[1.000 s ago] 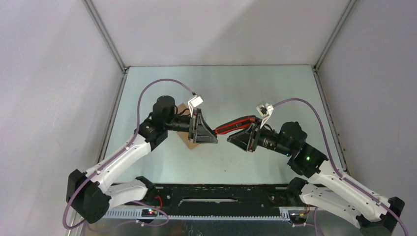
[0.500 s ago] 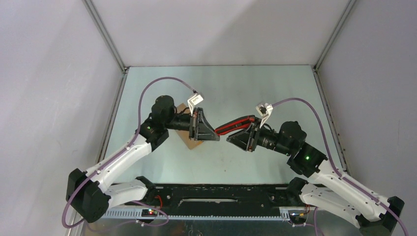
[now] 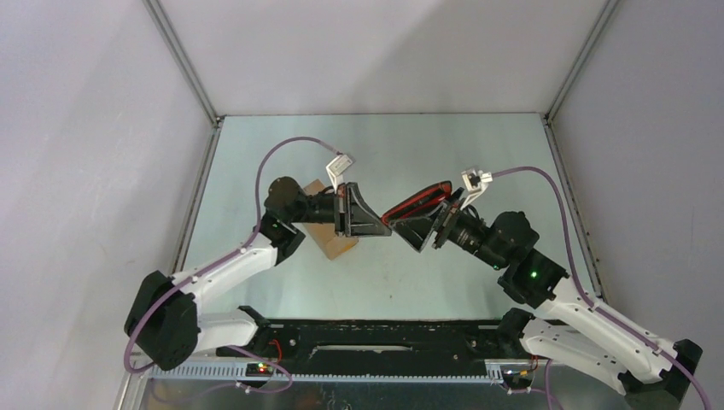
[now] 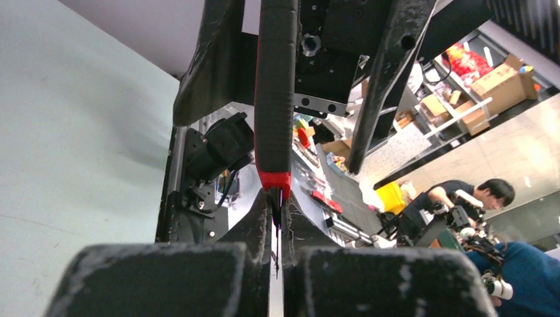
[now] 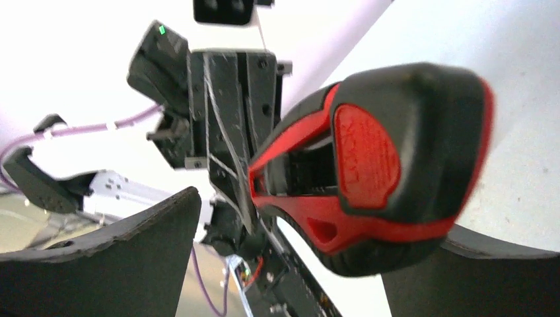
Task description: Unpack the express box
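The brown express box [image 3: 331,244] lies on the table under my left wrist, partly hidden by the arm. A red-and-black utility knife [image 3: 420,199] hangs in the air between the two arms. My left gripper [image 3: 386,231] is shut on the thin blade tip below the knife's red nose [image 4: 274,182], with the fingers [image 4: 165,281] pressed together. My right gripper [image 3: 410,229] is open, its fingers [image 5: 119,264] standing wide on either side of the knife's handle [image 5: 376,178]. From the left wrist view the handle [image 4: 275,99] runs away between the right arm's two spread fingers.
The pale green table [image 3: 384,145] is walled by grey panels at the left, right and back. A black rail [image 3: 367,333] with the arm bases runs along the near edge. Purple cables [image 3: 282,154] arc over both wrists.
My left gripper has closed on the knife's blade tip and my right gripper has opened off the handle. Both wrists moved a little toward the back and the knife tilted up.
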Robot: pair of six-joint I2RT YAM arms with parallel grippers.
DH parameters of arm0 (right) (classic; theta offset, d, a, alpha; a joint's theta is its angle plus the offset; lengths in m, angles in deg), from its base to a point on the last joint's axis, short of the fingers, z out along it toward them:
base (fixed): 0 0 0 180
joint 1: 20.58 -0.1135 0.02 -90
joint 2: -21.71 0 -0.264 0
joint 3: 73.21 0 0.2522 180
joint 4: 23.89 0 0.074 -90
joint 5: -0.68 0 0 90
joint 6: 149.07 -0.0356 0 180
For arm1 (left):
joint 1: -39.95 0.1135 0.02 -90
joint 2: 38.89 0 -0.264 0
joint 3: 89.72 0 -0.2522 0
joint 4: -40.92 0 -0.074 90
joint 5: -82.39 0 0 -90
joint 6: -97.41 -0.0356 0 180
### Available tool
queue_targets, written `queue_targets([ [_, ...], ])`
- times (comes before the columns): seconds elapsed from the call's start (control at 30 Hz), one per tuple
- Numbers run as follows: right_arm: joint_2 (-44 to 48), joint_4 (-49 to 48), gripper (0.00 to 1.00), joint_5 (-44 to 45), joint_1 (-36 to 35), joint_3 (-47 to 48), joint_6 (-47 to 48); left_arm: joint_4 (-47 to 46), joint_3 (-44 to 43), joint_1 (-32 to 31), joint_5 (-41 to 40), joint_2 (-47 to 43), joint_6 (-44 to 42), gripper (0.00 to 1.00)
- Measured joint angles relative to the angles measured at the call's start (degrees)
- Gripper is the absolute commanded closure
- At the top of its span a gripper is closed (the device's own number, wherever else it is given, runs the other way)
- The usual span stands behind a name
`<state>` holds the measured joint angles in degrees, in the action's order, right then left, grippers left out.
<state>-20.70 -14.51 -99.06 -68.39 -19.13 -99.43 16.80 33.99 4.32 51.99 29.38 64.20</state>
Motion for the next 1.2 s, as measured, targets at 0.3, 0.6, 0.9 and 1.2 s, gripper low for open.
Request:
queue_targets([
  [0.3,-2.4,-10.4,0.51,9.2,-1.4,-0.1,-2.7,-13.1,1.3,-0.5,-1.1,2.6,10.1,1.0],
  [0.6,-4.7,-13.9,0.66,11.3,-3.5,-0.2,-2.6,-15.1,1.3,-0.9,-1.4,4.2,12.5,1.0],
  [0.9,-5.6,-15.5,1.0,12.7,-5.0,-0.2,-2.5,-15.1,1.3,-0.9,-1.4,4.8,12.6,0.57],
  [1.2,-10.6,-14.5,1.0,21.1,-4.9,-0.2,4.2,32.9,-2.8,1.7,-20.4,-5.9,-7.9,0.16],
])
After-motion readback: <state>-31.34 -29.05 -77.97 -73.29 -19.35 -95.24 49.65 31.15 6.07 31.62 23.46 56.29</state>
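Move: Up ahead of the open right hand is the knife handle, its middle about 4 cm forward, 2 cm to the right and 5 cm above; the shut left fingers still hold the knife's blade end, so from that hand the middle lies some 7 cm right, 4 cm forward and 3 cm up. The express box rests well below, roughly 12 cm ahead and 14 cm left of the left hand. Rising some 4 cm and reaching 2–3 cm forward to the handle, the right hand closes on the knife while the left keeps its pinch on the blade end, nearly still. The left fingers then spring open and that hand swings forward and down about 5 cm, turning some 20 degrees counter-clockwise, as the right carries the knife forward and down, turning slightly clockwise. ##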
